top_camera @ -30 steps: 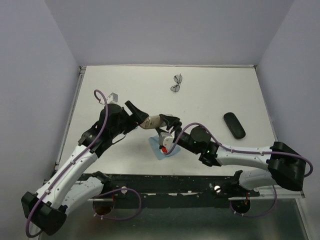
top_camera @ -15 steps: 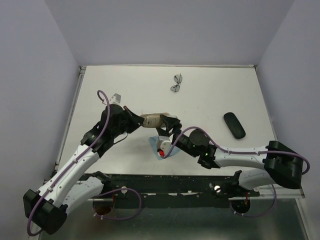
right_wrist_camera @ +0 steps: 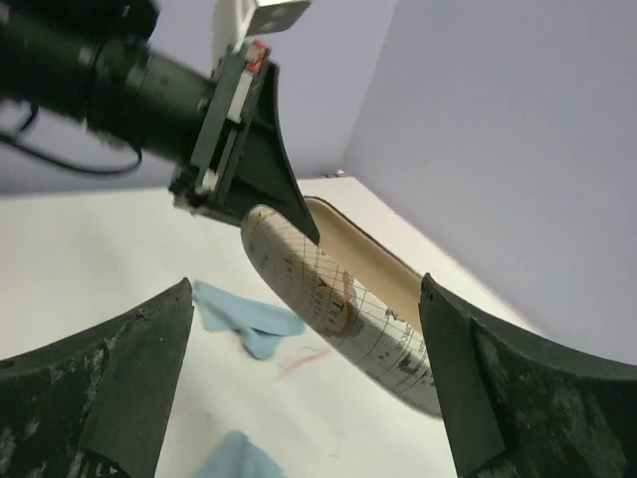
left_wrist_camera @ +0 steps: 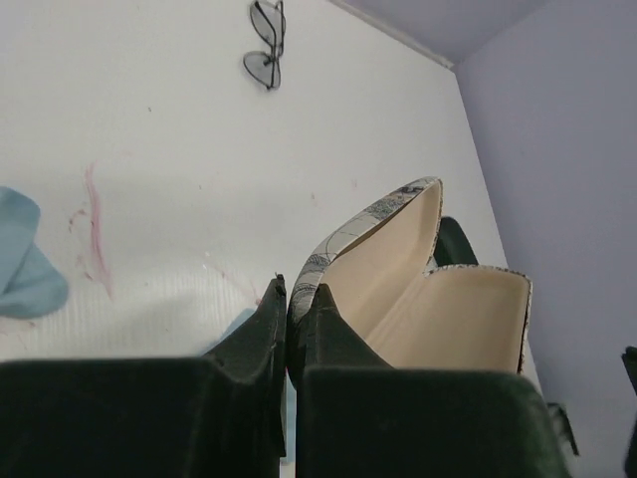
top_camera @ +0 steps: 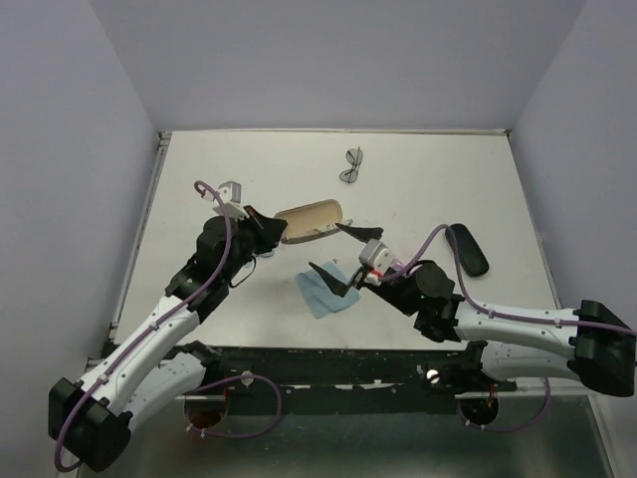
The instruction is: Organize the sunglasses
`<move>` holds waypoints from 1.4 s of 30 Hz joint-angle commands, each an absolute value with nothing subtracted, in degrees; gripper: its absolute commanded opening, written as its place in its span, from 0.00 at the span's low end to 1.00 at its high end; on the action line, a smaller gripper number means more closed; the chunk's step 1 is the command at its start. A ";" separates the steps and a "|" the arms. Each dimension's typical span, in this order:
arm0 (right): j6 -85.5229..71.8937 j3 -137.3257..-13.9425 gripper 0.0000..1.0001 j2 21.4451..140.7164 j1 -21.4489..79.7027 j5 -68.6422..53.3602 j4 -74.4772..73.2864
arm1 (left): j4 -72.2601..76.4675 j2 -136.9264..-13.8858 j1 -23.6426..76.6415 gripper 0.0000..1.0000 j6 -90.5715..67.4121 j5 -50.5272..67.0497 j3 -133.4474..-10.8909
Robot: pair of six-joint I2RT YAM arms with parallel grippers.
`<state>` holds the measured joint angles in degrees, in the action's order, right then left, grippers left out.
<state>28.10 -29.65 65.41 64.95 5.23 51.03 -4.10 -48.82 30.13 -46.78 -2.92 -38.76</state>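
Note:
A thin dark-framed pair of sunglasses (top_camera: 351, 165) lies folded at the back of the table, also in the left wrist view (left_wrist_camera: 267, 40). My left gripper (top_camera: 269, 227) (left_wrist_camera: 289, 299) is shut on the rim of an open map-printed case (top_camera: 311, 219) (left_wrist_camera: 398, 289) with tan lining. In the right wrist view the case (right_wrist_camera: 348, 299) hangs tilted above the table. My right gripper (top_camera: 340, 253) (right_wrist_camera: 306, 299) stands wide open just off the case's right end, not touching it.
A blue cloth (top_camera: 323, 294) (right_wrist_camera: 244, 319) lies crumpled near the front, under the right gripper. A black oblong case (top_camera: 466, 249) lies shut at the right. Lilac walls close in the table on three sides.
My left gripper shut on the case's rim and carried it back. My right gripper opened, let go of the case and drew back to the right.

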 commanded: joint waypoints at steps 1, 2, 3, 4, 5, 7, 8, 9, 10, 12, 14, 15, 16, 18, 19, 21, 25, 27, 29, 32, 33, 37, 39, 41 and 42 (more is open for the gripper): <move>-10.61 -34.79 1.00 61.35 65.39 19.53 38.98 | 9.75 -46.85 31.72 0.00 -38.23 -14.73 -35.17; -24.56 -37.07 1.00 60.56 65.30 26.73 32.58 | 11.67 -46.67 32.42 0.00 -37.10 -17.81 -34.29; -36.18 -40.14 1.00 60.12 65.30 34.55 22.51 | 13.34 -46.58 33.13 0.00 -36.39 -20.45 -33.15; -47.00 -42.95 1.00 60.20 65.30 39.15 11.97 | 14.93 -46.41 33.74 0.00 -36.21 -22.74 -32.44; -51.11 -45.50 1.00 60.38 65.30 41.46 6.65 | 16.94 -46.32 34.27 0.00 -34.91 -23.55 -31.39; -52.12 -48.24 1.00 60.91 65.30 40.87 2.30 | 21.34 -45.79 35.33 0.00 -34.02 -25.92 -29.10; -52.64 -48.86 1.00 61.34 65.30 40.43 1.76 | 24.05 -45.79 35.68 0.00 -33.49 -26.36 -28.22; -53.34 -49.74 1.00 62.04 65.30 40.52 1.32 | 25.73 -45.53 36.03 0.00 -33.75 -27.24 -27.26; -54.57 -50.79 1.00 62.75 65.22 41.13 0.27 | 27.49 -45.35 36.21 0.00 -33.84 -27.33 -26.38; -57.29 -52.81 1.00 64.76 65.04 42.10 -2.17 | 30.84 -45.18 37.08 0.00 -32.96 -28.29 -24.88; -58.00 -54.83 1.00 67.05 63.99 38.78 -2.28 | 32.42 -45.18 37.88 0.00 -31.74 -29.09 -24.17; -58.53 -55.97 1.00 68.71 63.03 36.50 -2.46 | 33.04 -45.09 38.32 0.00 -31.55 -29.61 -23.82; -58.54 -57.38 1.00 70.38 62.23 33.60 -2.55 | 33.66 -45.17 38.67 0.00 -31.03 -30.05 -23.38; -59.32 -60.28 1.00 73.81 60.91 31.21 -2.99 | 35.41 -45.17 39.63 0.00 -30.50 -31.37 -22.59; -59.50 -61.25 1.00 75.13 60.47 30.77 -2.99 | 36.38 -45.26 40.07 0.00 -30.24 -31.64 -22.24; -60.11 -63.80 1.00 77.77 59.51 29.97 -3.43 | 37.87 -45.35 40.95 0.00 -29.71 -32.25 -21.71; -63.98 -65.04 0.97 81.29 57.49 29.18 -2.64 | 39.02 -46.31 42.97 0.00 -28.48 -34.01 -21.62; -65.12 -64.17 0.92 82.61 55.99 26.65 -0.62 | 39.20 -46.67 43.94 0.00 -27.86 -35.24 -21.62; -66.79 -63.46 0.85 83.75 55.02 24.97 2.02 | 39.72 -47.02 44.64 0.00 -27.69 -36.03 -21.53; -66.97 -63.10 0.68 84.99 54.93 24.96 3.51 | 40.08 -47.46 45.52 0.00 -27.42 -36.30 -21.44; -66.80 -63.28 0.62 85.25 54.84 25.40 3.43 | 40.08 -47.55 45.79 0.00 -27.16 -36.39 -21.53; -63.03 -64.16 0.38 85.69 54.67 27.15 3.60 | 37.98 -48.86 46.41 0.37 -24.88 -35.51 -22.85; -59.96 -64.68 0.35 85.69 54.41 28.47 3.52 | 32.64 -48.43 46.49 0.81 -26.18 -33.76 -24.16; -57.67 -65.13 0.28 85.61 54.05 29.96 2.90 | 26.74 -47.03 46.50 0.95 -28.90 -30.69 -25.31; -56.26 -65.30 0.27 85.52 53.62 30.58 2.73 | 24.54 -45.98 46.49 0.99 -30.40 -28.41 -25.49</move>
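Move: The left fingers are shut on one edge of the open sunglasses case, whose middle lies some 7 cm to their right and 3 cm ahead. From the right hand, open and empty, the case's middle is about 11 cm ahead, 5 cm left and 5 cm lower. On the table, the spread blue cloth lies roughly 7 cm ahead, 4 cm left and 27 cm below that hand; the crumpled blue cloth is about 11 cm ahead, 10 cm left and 23 cm below the left hand. The right fingers come to pinch the wall of the case, and the left ones then open wide around the shell. To get there the right hand rolls over by some 90 degrees and goes about 12 cm forward, first lifting a little, then sinking, until its fingers point mostly forward. The left hand eases 3 cm left and a touch forward, tips up about 25 degrees, then rises slightly before it opens. ##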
